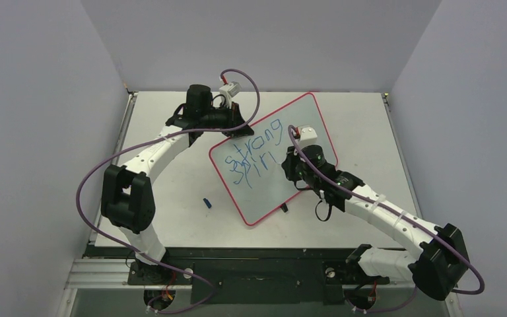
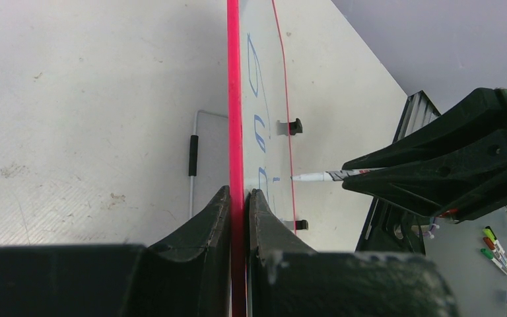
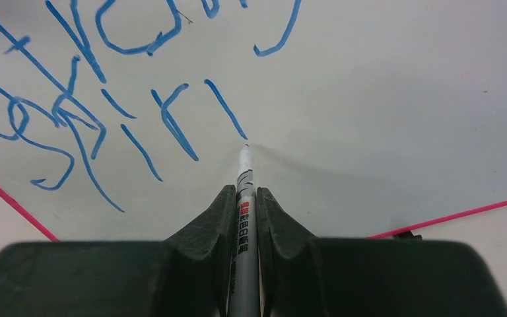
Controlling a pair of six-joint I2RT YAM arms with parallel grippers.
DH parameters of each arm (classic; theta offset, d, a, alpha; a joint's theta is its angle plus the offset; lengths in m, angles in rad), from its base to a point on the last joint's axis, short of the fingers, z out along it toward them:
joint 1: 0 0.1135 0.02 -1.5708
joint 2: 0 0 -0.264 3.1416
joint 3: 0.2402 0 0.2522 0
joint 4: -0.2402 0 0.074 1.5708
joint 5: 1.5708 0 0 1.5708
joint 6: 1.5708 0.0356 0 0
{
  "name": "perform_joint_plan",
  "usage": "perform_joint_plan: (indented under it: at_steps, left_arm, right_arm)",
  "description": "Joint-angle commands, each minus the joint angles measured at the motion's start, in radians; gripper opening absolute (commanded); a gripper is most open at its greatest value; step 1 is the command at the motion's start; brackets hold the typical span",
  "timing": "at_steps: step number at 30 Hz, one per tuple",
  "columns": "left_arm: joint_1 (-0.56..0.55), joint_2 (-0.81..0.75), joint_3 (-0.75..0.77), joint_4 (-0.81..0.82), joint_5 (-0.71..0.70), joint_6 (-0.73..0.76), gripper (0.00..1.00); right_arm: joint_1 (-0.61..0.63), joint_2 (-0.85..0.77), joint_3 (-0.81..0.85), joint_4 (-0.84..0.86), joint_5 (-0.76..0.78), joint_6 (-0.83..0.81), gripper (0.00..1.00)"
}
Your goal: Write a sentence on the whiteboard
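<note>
The whiteboard [image 1: 304,122], pale with a red-pink rim, stands tilted on the table. The sentence [image 1: 254,155] in blue marker reads "strong" with "spiri" below it. My left gripper [image 1: 236,129] is shut on the board's far-left rim; in the left wrist view the fingers [image 2: 239,195] pinch the red rim [image 2: 234,99]. My right gripper [image 1: 289,165] is shut on a grey marker [image 3: 244,198]. Its tip is just off the board [image 3: 383,99], near the bottom of the last stroke of the letters [image 3: 105,99]. The marker [image 2: 317,176] also shows in the left wrist view.
A blue marker cap [image 1: 207,203] lies on the table left of the board. A black clip [image 1: 284,209] sits at the board's near edge. A wire stand [image 2: 193,152] shows behind the board. Spare markers [image 2: 495,247] lie beyond the table. Grey walls enclose the table.
</note>
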Motion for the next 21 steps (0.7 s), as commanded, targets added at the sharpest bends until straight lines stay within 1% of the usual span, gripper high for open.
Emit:
perform_joint_plan:
  at_steps: [1, 11, 21]
  left_arm:
    - [-0.013, -0.044, -0.004, 0.05, 0.004, 0.075, 0.0]
    - [-0.014, -0.045, -0.004, 0.047, 0.002, 0.078, 0.0]
    - [-0.016, -0.046, -0.002, 0.042, 0.0, 0.082, 0.0]
  right_arm:
    - [0.005, -0.039, 0.087, -0.002, 0.011, 0.0, 0.0]
    - [0.005, 0.05, 0.209, 0.01, -0.017, -0.008, 0.0]
    - [0.005, 0.123, 0.238, 0.042, -0.034, 0.003, 0.0]
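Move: The right hand holds the marker with its tip by the foot of the last stroke; that stroke's top lies about 8 cm ahead, 6 cm left and 2 cm below. The neighbouring r is some 4 cm ahead, 8 cm left and 4 cm below; the n of the upper word is 13 cm ahead, 6 cm left and 1 cm above. From the left hand, still gripping the board's edge, the stroke's top is about 5 cm back, 8 cm right and 8 cm below. Right hand lifts the marker about 6 cm while carrying it forward-left, then sinks 2 cm towards the stroke's top. ##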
